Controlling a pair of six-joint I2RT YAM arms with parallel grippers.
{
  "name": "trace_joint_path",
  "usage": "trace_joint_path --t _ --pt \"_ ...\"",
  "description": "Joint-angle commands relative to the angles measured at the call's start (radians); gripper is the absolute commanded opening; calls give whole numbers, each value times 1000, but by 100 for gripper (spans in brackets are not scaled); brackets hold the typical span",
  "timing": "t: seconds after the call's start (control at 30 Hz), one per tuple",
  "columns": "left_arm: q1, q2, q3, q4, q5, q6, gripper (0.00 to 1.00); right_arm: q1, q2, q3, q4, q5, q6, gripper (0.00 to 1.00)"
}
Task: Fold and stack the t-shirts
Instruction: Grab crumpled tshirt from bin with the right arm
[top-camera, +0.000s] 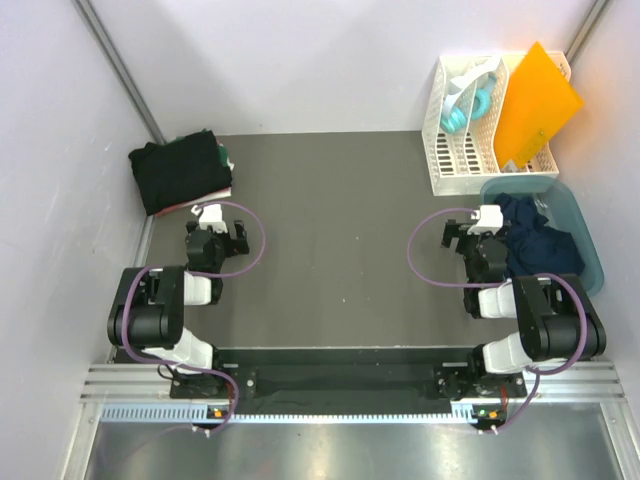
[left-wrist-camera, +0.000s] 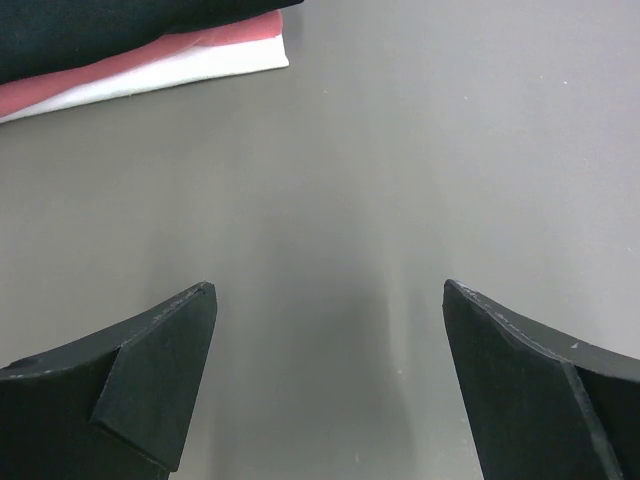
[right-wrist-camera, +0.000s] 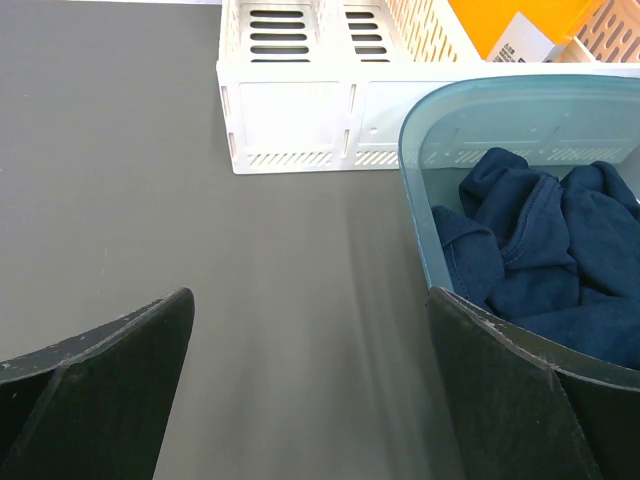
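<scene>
A folded stack of t-shirts (top-camera: 180, 172) lies at the table's back left corner, black on top. In the left wrist view its lower layers show as a red and a white edge (left-wrist-camera: 150, 62). A crumpled navy t-shirt (top-camera: 535, 242) (right-wrist-camera: 540, 262) fills the teal tub (top-camera: 585, 225) (right-wrist-camera: 470, 110) at the right. My left gripper (top-camera: 221, 238) (left-wrist-camera: 328, 292) hovers open over bare mat just in front of the stack. My right gripper (top-camera: 470, 238) (right-wrist-camera: 310, 295) is also open and holds nothing, just left of the tub's wall.
A white slotted rack (top-camera: 462, 150) (right-wrist-camera: 300, 110) stands at the back right behind the tub, holding an orange folder (top-camera: 537, 95) and a teal item (top-camera: 466, 108). The dark grey mat (top-camera: 340, 220) lies between the arms. Pale walls close in on three sides.
</scene>
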Motion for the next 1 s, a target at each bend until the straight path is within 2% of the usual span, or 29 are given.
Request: trace_joint_path --t 0.0,0.37,0.5,0.6,0.63,0.7,0.73,0.77,0.8,0.83,0.87,0.9,0.93,0.97 --pt "-4 9 28 54 -10 -13 99 -11 -2 39 40 -7 18 100" --pt "-2 11 28 57 -10 -10 99 -11 -2 37 39 -5 16 100" --pt "-4 15 4 130 -11 -8 99 -13 -2 37 39 -27 15 100" --pt "-1 -61 40 33 128 24 99 -5 -58 45 -21 -158 -46 100" --pt "-2 -87 56 -68 160 56 99 -5 -112 60 -100 -192 -56 100" --pt "-2 -165 112 -144 215 65 99 -5 -169 113 -196 -276 -80 100" --pt "-4 -190 141 -249 237 112 99 -8 -230 155 -386 -316 -95 100" --pt "-4 -208 178 -331 308 151 99 -5 -253 220 -546 -443 -208 100" --pt "-4 -233 277 -421 333 192 99 -7 -262 396 -727 -537 -314 100" --pt "-4 -235 339 -518 347 262 99 1 -231 495 -1099 -615 -433 100" --pt "-4 -229 473 -727 346 280 99 5 -200 597 -1276 -673 -596 100" --pt "-4 -203 535 -803 341 315 99 8 -165 784 -1413 -653 -599 100" --pt "-2 -187 592 -884 334 332 99 10 -91 869 -1598 -609 -571 100" --pt "-4 -172 691 -1001 331 349 99 10 -51 949 -1668 -433 -459 100"
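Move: The crumpled navy t-shirt lies in the blue-grey bin to my right hand's right, about 15 cm over, 2 cm farther out and 10 cm below; the bin is centred on much the same spot. The white rack is some 27 cm ahead of that hand and 4 cm right, with the orange folder standing in it about 30 cm ahead and 15 cm right. From my left hand the t-shirt is some 75 cm to the right, about level in reach. From rest, I swing my empty, open right hand up about 10 cm and left about 7, edging forward too, clear of the t-shirt and bin rather than down to them. It turns roughly 30 degrees counter-clockwise, its left side dipping. My left hand, also open and empty, lifts some 13 cm with a little forward and left, turning counter-clockwise beside the folded stack. ##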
